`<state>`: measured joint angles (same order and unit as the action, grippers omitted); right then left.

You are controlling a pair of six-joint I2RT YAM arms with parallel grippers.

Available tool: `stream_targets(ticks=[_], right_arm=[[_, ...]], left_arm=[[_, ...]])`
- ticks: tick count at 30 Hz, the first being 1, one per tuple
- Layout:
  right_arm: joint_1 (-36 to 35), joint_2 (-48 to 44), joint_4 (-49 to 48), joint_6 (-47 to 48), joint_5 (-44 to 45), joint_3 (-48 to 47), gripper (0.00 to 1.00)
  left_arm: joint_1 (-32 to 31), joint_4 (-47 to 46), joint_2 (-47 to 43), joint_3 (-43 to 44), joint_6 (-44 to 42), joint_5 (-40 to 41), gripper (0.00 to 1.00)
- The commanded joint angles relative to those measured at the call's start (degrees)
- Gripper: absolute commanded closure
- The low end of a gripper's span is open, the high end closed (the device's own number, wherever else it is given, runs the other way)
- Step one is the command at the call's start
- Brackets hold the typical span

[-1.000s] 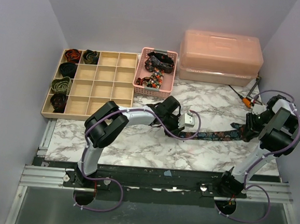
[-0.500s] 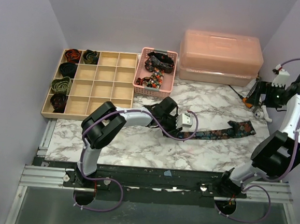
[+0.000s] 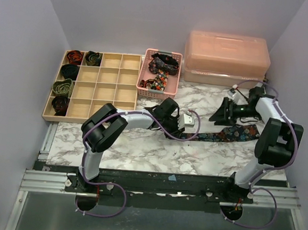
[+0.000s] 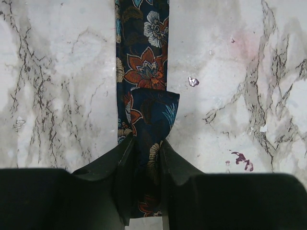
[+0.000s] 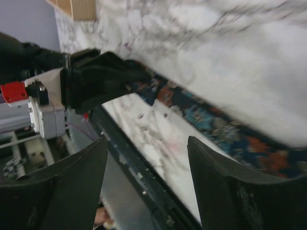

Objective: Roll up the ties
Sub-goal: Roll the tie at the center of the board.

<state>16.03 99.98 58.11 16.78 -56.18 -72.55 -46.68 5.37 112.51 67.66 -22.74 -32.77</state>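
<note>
A navy floral tie lies stretched across the marble table, running right from my left gripper. In the left wrist view my left gripper is shut on the tie, whose narrow end is folded back over itself between the fingers. My right gripper hovers open just behind the tie's middle, pointing left. The right wrist view shows its fingers wide apart with nothing between them, the tie ahead and the left gripper beyond. Several rolled ties sit in the tray's left cells.
The wooden divided tray stands at the back left. Beside it a pink mesh basket holds more loose ties. A pink lidded box sits at the back right. The table's front edge is well in front of the right gripper.
My right arm left the tie's wide end, swung up to the far right, then came back in behind the tie with its jaws open. The left gripper shifted slightly left, still gripping.
</note>
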Motion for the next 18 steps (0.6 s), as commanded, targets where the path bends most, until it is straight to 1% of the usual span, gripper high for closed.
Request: stream_targets(ticks=[1, 4, 6, 8, 13, 18], right_arm=[[-6.8, -4.5, -8.2, -7.9, -2.2, 6.8, 0.35], [-9.8, -2.4, -10.8, -6.8, 2.3, 10.2, 0.46], [-9.8, -0.5, -11.1, -5.2, 8.0, 11.1, 0.52], [-9.1, 1.6, -10.5, -2.9, 12.4, 10.9, 0.56], [-2.7, 2.8, -7.6, 2.3, 17.6, 8.7, 0.60], [2.7, 4.6, -5.2, 7.9, 24.1, 6.8, 0.61]], left_arm=[[0.9, 6.4, 2.1, -3.0, 0.9, 4.7, 0.76], [1.0, 7.4, 2.4, -2.5, 0.4, 4.8, 0.76], [1.1, 8.1, 2.5, -2.4, 0.1, 5.1, 0.76], [1.4, 8.3, 2.2, -2.7, 0.0, 5.2, 0.77], [2.3, 8.4, 1.9, -4.0, -0.1, 5.4, 0.79], [2.4, 8.8, 2.3, -2.8, 0.1, 5.5, 0.80]])
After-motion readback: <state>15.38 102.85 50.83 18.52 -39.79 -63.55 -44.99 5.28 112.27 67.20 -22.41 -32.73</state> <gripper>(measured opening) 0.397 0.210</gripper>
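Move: The stretch of tie the right hand makes for lies about 12 cm below it, 5 cm back and 3 cm to its right. The rolled end, still in the left fingers, is some 22 cm left and 6 cm back; the tie's wide end about 13 cm right and 3 cm back; the screwdriver roughly 12 cm ahead and 10 cm right. From the left hand, that stretch is about 25 cm to the right, level with it. Swinging left and then back right, the right hand sinks about 8 cm towards the tie, fingers partly closing. ##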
